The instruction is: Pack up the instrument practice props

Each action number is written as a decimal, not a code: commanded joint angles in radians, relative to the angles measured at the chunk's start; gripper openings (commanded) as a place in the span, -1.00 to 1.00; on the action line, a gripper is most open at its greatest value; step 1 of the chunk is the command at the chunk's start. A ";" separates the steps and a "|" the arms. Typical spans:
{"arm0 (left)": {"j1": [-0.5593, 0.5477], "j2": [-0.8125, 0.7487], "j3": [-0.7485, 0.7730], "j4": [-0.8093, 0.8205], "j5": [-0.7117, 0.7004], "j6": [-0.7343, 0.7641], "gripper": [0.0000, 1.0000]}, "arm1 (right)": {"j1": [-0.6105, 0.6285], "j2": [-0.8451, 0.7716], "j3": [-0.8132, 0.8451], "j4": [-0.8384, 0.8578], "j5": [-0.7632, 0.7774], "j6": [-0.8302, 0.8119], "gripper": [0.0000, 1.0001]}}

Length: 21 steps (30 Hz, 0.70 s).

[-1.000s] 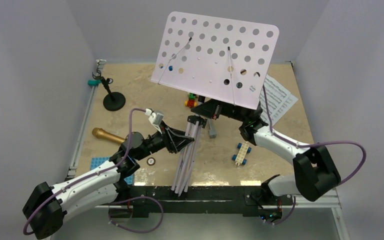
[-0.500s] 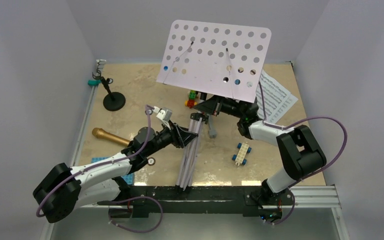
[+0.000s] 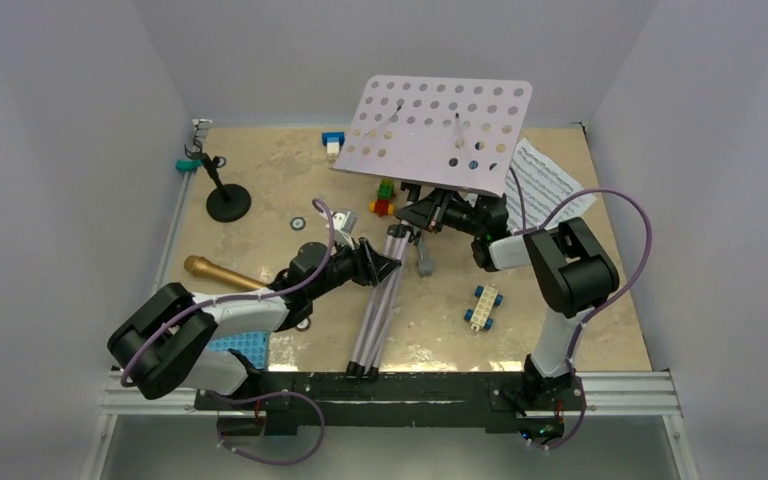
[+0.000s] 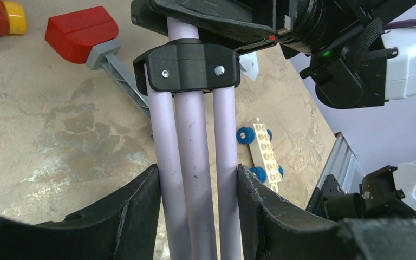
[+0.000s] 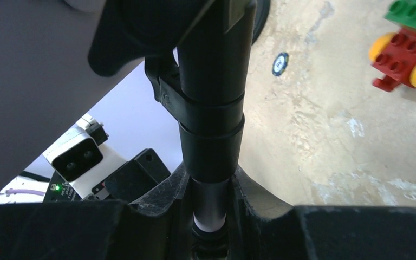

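Note:
The lavender music stand is tilted over the table, its perforated desk (image 3: 430, 135) at the back and its folded legs (image 3: 375, 310) pointing to the near edge. My left gripper (image 3: 385, 265) is shut on the three leg tubes (image 4: 195, 141), one finger (image 4: 124, 216) on each side. My right gripper (image 3: 430, 215) is shut on the black upper shaft (image 5: 211, 108) under the desk. The gold microphone (image 3: 218, 272) lies at the left. The black mic stand (image 3: 226, 200) is upright at the back left. Sheet-music pages (image 3: 550, 185) lie at the back right, partly under the desk.
A red-headed toy hammer (image 4: 84, 35) lies by the stand's collar. Coloured bricks (image 3: 384, 198) sit under the desk, a wheeled brick (image 3: 483, 305) right of the legs, a blue-white brick (image 3: 334, 143) at the back and a blue baseplate (image 3: 235, 348) beneath my left arm.
Both arms have reached farther over the table and lower, carrying the stand with them. Its desk has sunk and tipped away toward the back. Both grips are unchanged.

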 commanded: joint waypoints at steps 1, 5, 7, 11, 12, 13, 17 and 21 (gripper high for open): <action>0.022 0.058 0.025 0.082 0.006 0.073 -1.00 | -0.068 -0.016 0.114 0.249 0.112 0.006 -1.00; 0.026 0.131 0.034 0.124 0.008 0.055 -1.00 | -0.081 0.037 0.125 0.218 0.111 -0.002 -1.00; 0.026 0.168 0.039 0.142 0.007 0.044 -1.00 | -0.091 0.065 0.132 0.201 0.109 0.002 -1.00; 0.028 0.232 0.043 0.181 0.012 0.022 -1.00 | -0.103 0.097 0.145 0.101 0.103 -0.026 -1.00; 0.029 0.248 0.045 0.189 0.015 0.016 -1.00 | -0.106 0.100 0.146 0.071 0.102 -0.039 -1.00; 0.031 0.262 0.048 0.196 0.020 0.010 -1.00 | -0.108 0.104 0.144 0.056 0.103 -0.044 -1.00; 0.032 0.312 0.056 0.224 0.035 -0.009 -1.00 | -0.115 0.113 0.136 0.001 0.105 -0.047 -1.00; 0.033 0.342 0.060 0.249 0.047 -0.027 -1.00 | -0.117 0.100 0.148 -0.131 0.114 -0.066 -1.00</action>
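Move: The left gripper holds the folded legs of the music stand about 12 cm above the bare table where they go down, slightly ahead and to its right. The right holds the stand's neck, its landing spot about 16 cm down, 4 ahead and 3 right. From the left hand, the red-headed hammer lies 10 cm ahead, 7 right; the toy car about 18 ahead, 2 left; the white car 7 back, 22 right. Lower the folded stand towards the table with both grippers, keeping both grips shut on it. Sink the right hand about 9 cm over the hammer while easing it some 3 cm forward and slightly right, rolling its forward side down 15 to 20 degrees; bring the left down with the legs about 5.5 cm, drifting forward, with a slight forward tip. ##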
